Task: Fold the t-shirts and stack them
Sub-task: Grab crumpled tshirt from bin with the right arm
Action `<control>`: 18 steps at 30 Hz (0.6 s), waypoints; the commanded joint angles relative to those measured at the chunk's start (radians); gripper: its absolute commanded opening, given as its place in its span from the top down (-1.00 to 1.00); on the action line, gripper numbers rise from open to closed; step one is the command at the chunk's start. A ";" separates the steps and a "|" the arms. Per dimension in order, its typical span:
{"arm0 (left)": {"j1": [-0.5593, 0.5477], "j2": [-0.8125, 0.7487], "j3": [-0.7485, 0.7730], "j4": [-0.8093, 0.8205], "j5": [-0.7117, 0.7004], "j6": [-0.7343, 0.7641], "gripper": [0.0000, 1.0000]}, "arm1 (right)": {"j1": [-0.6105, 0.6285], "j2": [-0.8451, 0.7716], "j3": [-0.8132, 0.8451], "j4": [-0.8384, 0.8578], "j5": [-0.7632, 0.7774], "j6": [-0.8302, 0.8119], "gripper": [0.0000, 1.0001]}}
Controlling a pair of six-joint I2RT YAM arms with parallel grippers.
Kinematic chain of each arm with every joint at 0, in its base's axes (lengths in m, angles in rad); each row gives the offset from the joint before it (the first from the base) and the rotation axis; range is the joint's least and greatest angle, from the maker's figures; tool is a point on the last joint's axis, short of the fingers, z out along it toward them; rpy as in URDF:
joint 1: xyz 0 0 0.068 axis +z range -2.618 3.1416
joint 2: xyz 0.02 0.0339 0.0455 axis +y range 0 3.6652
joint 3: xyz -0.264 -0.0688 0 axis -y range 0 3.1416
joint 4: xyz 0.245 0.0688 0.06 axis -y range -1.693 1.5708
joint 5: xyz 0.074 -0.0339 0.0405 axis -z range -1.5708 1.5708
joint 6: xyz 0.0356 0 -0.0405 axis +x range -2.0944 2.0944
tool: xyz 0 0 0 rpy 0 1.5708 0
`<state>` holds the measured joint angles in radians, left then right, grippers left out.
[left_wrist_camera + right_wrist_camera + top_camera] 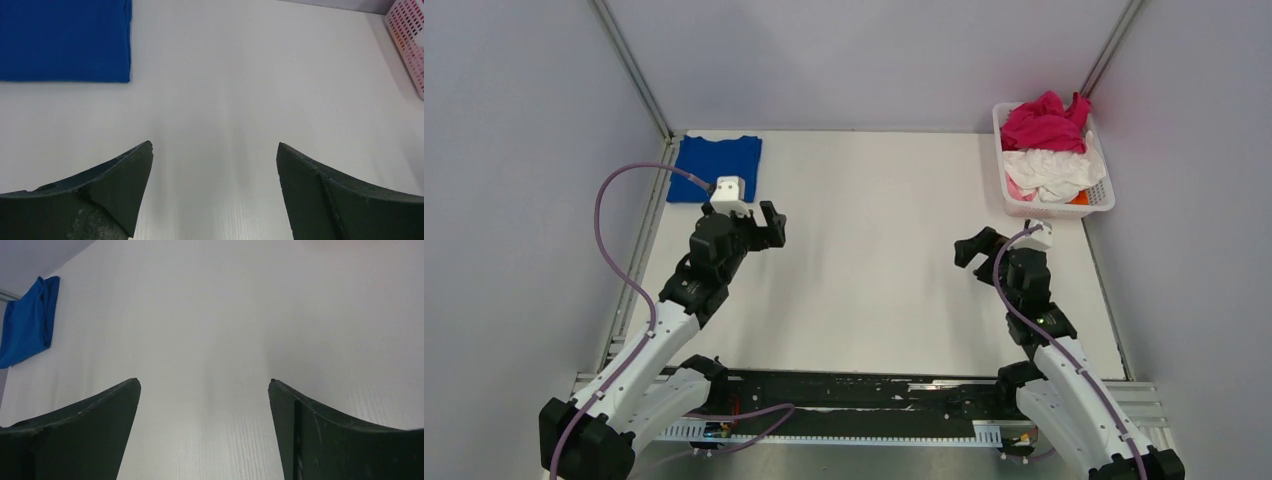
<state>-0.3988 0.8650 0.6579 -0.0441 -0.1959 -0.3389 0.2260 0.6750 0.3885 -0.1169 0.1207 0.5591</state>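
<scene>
A royal blue t-shirt (pixel 715 167) lies folded flat at the table's far left corner; it also shows in the left wrist view (pixel 65 40) and the right wrist view (pixel 27 327). A magenta-pink t-shirt (pixel 1044 125) is heaped on a white t-shirt (pixel 1052 170) in the white basket (pixel 1103 205) at the far right, with bits of pale pink and orange cloth beneath. My left gripper (pixel 773 222) hovers open over the left of the table, empty (pixel 215 150). My right gripper (pixel 975 245) hovers open at the right, empty (pixel 204 382).
The white table (pixel 874 260) runs between grey walls on both sides and at the back. A metal rail with black cable tray (pixel 854 400) lies along the near edge between the arm bases. The basket's lattice wall (pixel 407 35) shows at the left wrist view's right edge.
</scene>
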 commanded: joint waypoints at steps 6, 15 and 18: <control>0.000 -0.018 0.034 0.038 -0.009 -0.035 -1.00 | -0.006 0.167 0.242 0.103 0.199 -0.127 -1.00; 0.000 -0.035 0.008 0.053 -0.070 -0.041 -1.00 | -0.296 0.748 0.880 -0.188 0.190 -0.128 -1.00; 0.000 -0.028 0.001 0.079 -0.062 -0.033 -1.00 | -0.374 0.913 1.063 -0.249 0.158 -0.140 -1.00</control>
<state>-0.3988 0.8452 0.6575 -0.0330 -0.2382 -0.3660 -0.0608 1.4292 1.2652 -0.2218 0.3111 0.4393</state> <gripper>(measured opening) 0.998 0.998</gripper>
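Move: The crumpled red t-shirt heaped at the back of the bin lies roughly 32 cm ahead of the open right hand and 16 cm to its right, about level in height. The white t-shirt in front of it is about 20 cm ahead and 17 cm right of that hand, 4 cm lower, with the orange cloth some 14 cm ahead, 23 cm right. From the left hand, the red t-shirt is about 28 cm ahead, 73 cm right and 9 cm lower. The right arm starts slowly, then sweeps fast from beside the bin's near side, forward about 17 cm while rising and swinging right some 13 cm each, up over the near rim towards the crumpled t-shirts. The hand turns clockwise by about 25 degrees with a slight roll, its right side coming up, the climb easing off at the end while the fingers stay wide open, well above the cloth and touching nothing. ##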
